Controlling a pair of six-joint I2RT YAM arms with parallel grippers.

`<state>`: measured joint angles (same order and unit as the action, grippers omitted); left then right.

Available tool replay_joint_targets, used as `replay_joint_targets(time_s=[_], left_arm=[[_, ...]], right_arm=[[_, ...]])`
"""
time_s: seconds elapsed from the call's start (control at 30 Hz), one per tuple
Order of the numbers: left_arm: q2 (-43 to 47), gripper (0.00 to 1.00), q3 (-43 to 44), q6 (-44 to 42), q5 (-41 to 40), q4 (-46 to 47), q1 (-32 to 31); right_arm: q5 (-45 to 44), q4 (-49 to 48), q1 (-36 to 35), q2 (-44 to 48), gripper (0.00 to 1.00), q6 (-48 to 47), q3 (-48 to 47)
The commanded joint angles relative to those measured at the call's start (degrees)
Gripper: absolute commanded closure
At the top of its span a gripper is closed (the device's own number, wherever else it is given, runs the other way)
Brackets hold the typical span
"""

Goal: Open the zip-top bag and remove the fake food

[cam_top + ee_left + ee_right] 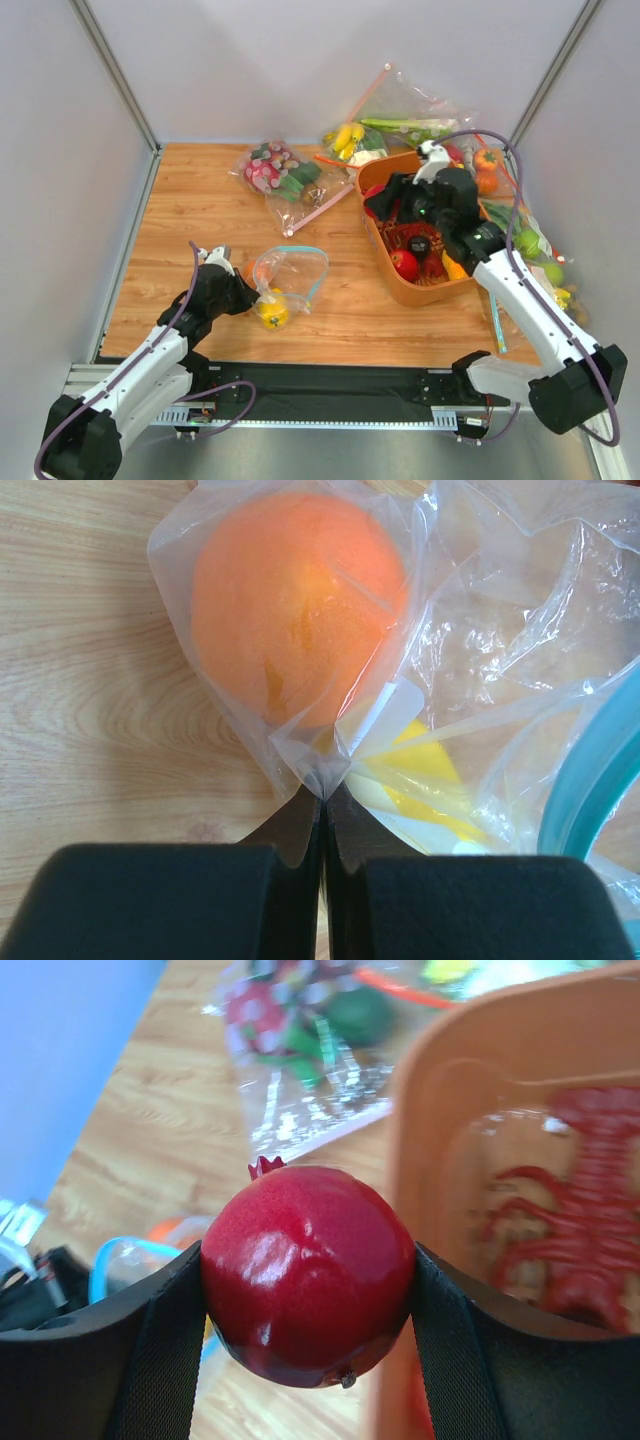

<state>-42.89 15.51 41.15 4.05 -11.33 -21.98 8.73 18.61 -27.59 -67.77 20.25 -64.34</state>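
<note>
The zip-top bag [296, 272] lies open on the wooden table, its teal zip strip [590, 770] curling to the right. An orange fruit [295, 600] and a yellow one [425, 770] are still inside the plastic. My left gripper [322, 798] is shut on the bag's bottom corner; in the top view it [243, 293] sits at the bag's left side. My right gripper [308, 1295] is shut on a round dark-red fruit [308, 1272] and hovers at the left rim of the orange bin [420, 1160]. In the top view the right gripper [385, 205] hides only part of that fruit.
The orange bin [405, 292] holds a red lobster [570, 1230], a red fruit [404, 263] and a dark one [419, 245]. Other filled clear bags lie at the back [285, 175], back right [400, 125] and along the right wall [530, 240].
</note>
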Motion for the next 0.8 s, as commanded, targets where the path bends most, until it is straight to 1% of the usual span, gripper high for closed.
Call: replay_joint_targets(time_s=[0.0,0.07,0.1,0.2,0.4,0.5,0.57,0.6,0.63,0.67,0.7,0.77], left_arm=[[0.35,1.0,1.19,-0.54,0.6,-0.44,0.36],[0.27,1.0,1.37,-0.72,0.78,-0.44,0.36],[0.35,1.0,1.37,-0.72,0.69,-0.53,0.36],[0.44,1.0,1.37,-0.8,0.78,-0.62,0.36],[0.36,1.0,1.63,-0.89,0.69,-0.88,0.36],[0.36,1.0,1.81,-1.07,0.6,-1.15,0.44],[0.36,1.0,1.81,-1.15,0.6,-1.24,0.44],[0.36,1.0,1.89,-1.24,0.6,-1.32,0.44],[0.27,1.0,1.81,-1.24,0.6,-1.32,0.44],[0.27,1.0,1.81,-1.24,0.69,-1.32,0.36],[0.35,1.0,1.72,-1.24,0.6,-1.24,0.44],[0.27,1.0,1.81,-1.33,0.69,-1.24,0.44]], right_arm=[[5.74,1.34,10.14,2.55,0.83,-1.44,2.63],[7.87,1.51,14.74,2.55,0.83,-1.44,4.21],[8.58,1.69,18.16,2.47,0.83,-1.7,4.65],[8.15,2.74,21.17,2.29,0.83,-3.55,5.8],[3.05,4.68,21.44,1.67,0.81,-6.01,6.42],[2.17,4.86,21.53,1.67,0.76,-6.01,6.59],[2.08,4.68,21.44,1.85,0.69,-6.36,6.68],[1.56,4.77,21.44,1.85,0.64,-6.36,6.68],[1.29,5.12,21.62,1.94,0.53,-6.45,6.68],[1.11,5.38,21.62,1.94,0.46,-6.8,6.59],[0.68,5.56,21.53,1.94,0.34,-6.8,6.59],[0.5,5.91,21.53,1.85,0.28,-7.07,6.42]])
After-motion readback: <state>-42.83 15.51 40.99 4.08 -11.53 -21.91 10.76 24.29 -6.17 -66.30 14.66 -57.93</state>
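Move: The right hand holds the pomegranate high, just off the orange bin's left wall. The bin's middle lies about 13 cm to its right, 5 cm ahead and 21 cm below. On the bin floor, about 24 cm down, the red apple is 8 cm right and 2 cm back, the dark fruit 11 cm right and 1 cm ahead, the lobster 9 cm right and 6 cm ahead. From the left hand, the bin's middle is about 37 cm right and 15 cm ahead, roughly level. Still gripping the pomegranate, the right hand sweeps quickly about 13 cm to the right across the bin's left side, sinking some 6 cm and turning roughly 15 degrees clockwise while tipping slightly downward. Most of the travel comes early; it then eases almost to a stop above the bin floor, fingers not yet plainly opening. ##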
